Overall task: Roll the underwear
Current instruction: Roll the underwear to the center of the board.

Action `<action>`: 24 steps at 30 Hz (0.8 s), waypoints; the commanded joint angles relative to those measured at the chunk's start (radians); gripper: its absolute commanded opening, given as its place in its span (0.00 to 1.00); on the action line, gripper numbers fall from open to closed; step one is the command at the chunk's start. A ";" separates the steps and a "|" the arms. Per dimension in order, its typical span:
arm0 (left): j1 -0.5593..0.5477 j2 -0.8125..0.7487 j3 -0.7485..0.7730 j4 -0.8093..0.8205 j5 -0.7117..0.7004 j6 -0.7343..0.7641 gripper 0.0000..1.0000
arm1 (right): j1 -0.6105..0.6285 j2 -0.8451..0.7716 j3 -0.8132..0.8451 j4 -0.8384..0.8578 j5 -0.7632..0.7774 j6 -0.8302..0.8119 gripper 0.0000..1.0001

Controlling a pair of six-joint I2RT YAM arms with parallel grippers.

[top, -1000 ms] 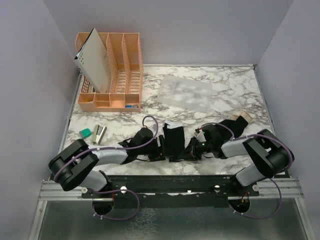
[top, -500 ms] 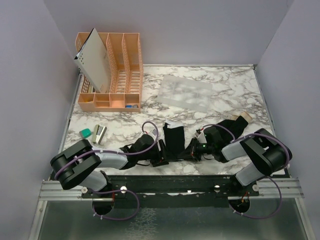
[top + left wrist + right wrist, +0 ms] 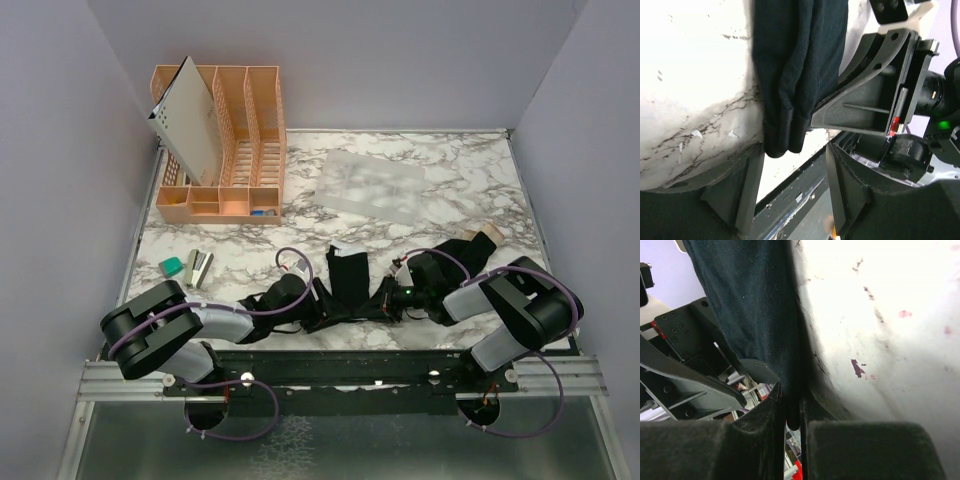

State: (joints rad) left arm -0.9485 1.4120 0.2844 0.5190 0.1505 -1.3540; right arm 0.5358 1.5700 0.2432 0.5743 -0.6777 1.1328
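A black underwear (image 3: 348, 280), folded into a long strip, lies on the marble table (image 3: 250, 250) between my two grippers. My left gripper (image 3: 322, 306) is open at the strip's near end. In the left wrist view that hanging end (image 3: 782, 142) sits between the open left gripper (image 3: 795, 160) fingers without being pinched. My right gripper (image 3: 379, 300) is shut on the strip's right edge. The right wrist view shows the fabric (image 3: 755, 310) clamped in the right gripper (image 3: 792, 402). A second black underwear (image 3: 462, 250) with a tan band lies at the right.
A peach desk organizer (image 3: 235, 140) holding a white perforated panel (image 3: 190, 118) stands at the back left. A translucent sheet (image 3: 370, 185) lies at the back centre. A teal item (image 3: 172, 265) and a grey stapler (image 3: 200, 268) lie at the left. The metal rail (image 3: 340, 375) runs along the near edge.
My left gripper has barely moved, staying at the strip's near end, with its jaws slightly narrower. The right gripper has kept its hold.
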 commanded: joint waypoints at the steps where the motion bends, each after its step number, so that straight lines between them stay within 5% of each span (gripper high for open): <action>1: 0.004 0.047 -0.037 -0.186 -0.196 0.036 0.61 | 0.004 0.030 -0.031 -0.137 0.069 0.025 0.00; 8: 0.003 0.095 -0.023 -0.192 -0.194 0.050 0.57 | 0.006 0.022 -0.028 -0.140 0.069 0.028 0.00; 18: -0.004 0.145 0.012 -0.192 -0.173 0.075 0.20 | 0.005 0.014 -0.025 -0.139 0.064 0.029 0.00; 24: -0.004 0.119 0.013 -0.203 -0.174 0.093 0.10 | 0.006 -0.025 -0.016 -0.149 0.073 -0.002 0.08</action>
State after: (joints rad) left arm -0.9512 1.5055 0.3351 0.5346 0.0593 -1.3224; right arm 0.5358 1.5558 0.2432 0.5587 -0.6666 1.1378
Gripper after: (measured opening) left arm 0.200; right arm 0.146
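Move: The underwear's near edge runs sideways between the grippers. Its free left end lies right between the left hand's open fingertips, about 2 cm ahead, 1 cm to the right and 1 cm below. The right gripper already pinches the other end, some 10 cm to the left hand's right and 1 cm ahead. The underwear's far edge lies roughly 16 cm ahead and 4 cm to the right. From the right hand, the free end is about 9 cm to its left, level ahead and in height. Ease the left gripper about 2 cm forward so the underwear's free left end sits deeper between its fingers, then sink a bit over 1 cm towards the table while closing from well over half open to nearly shut, and pinch that end. Keep the right gripper still, holding the other end. ##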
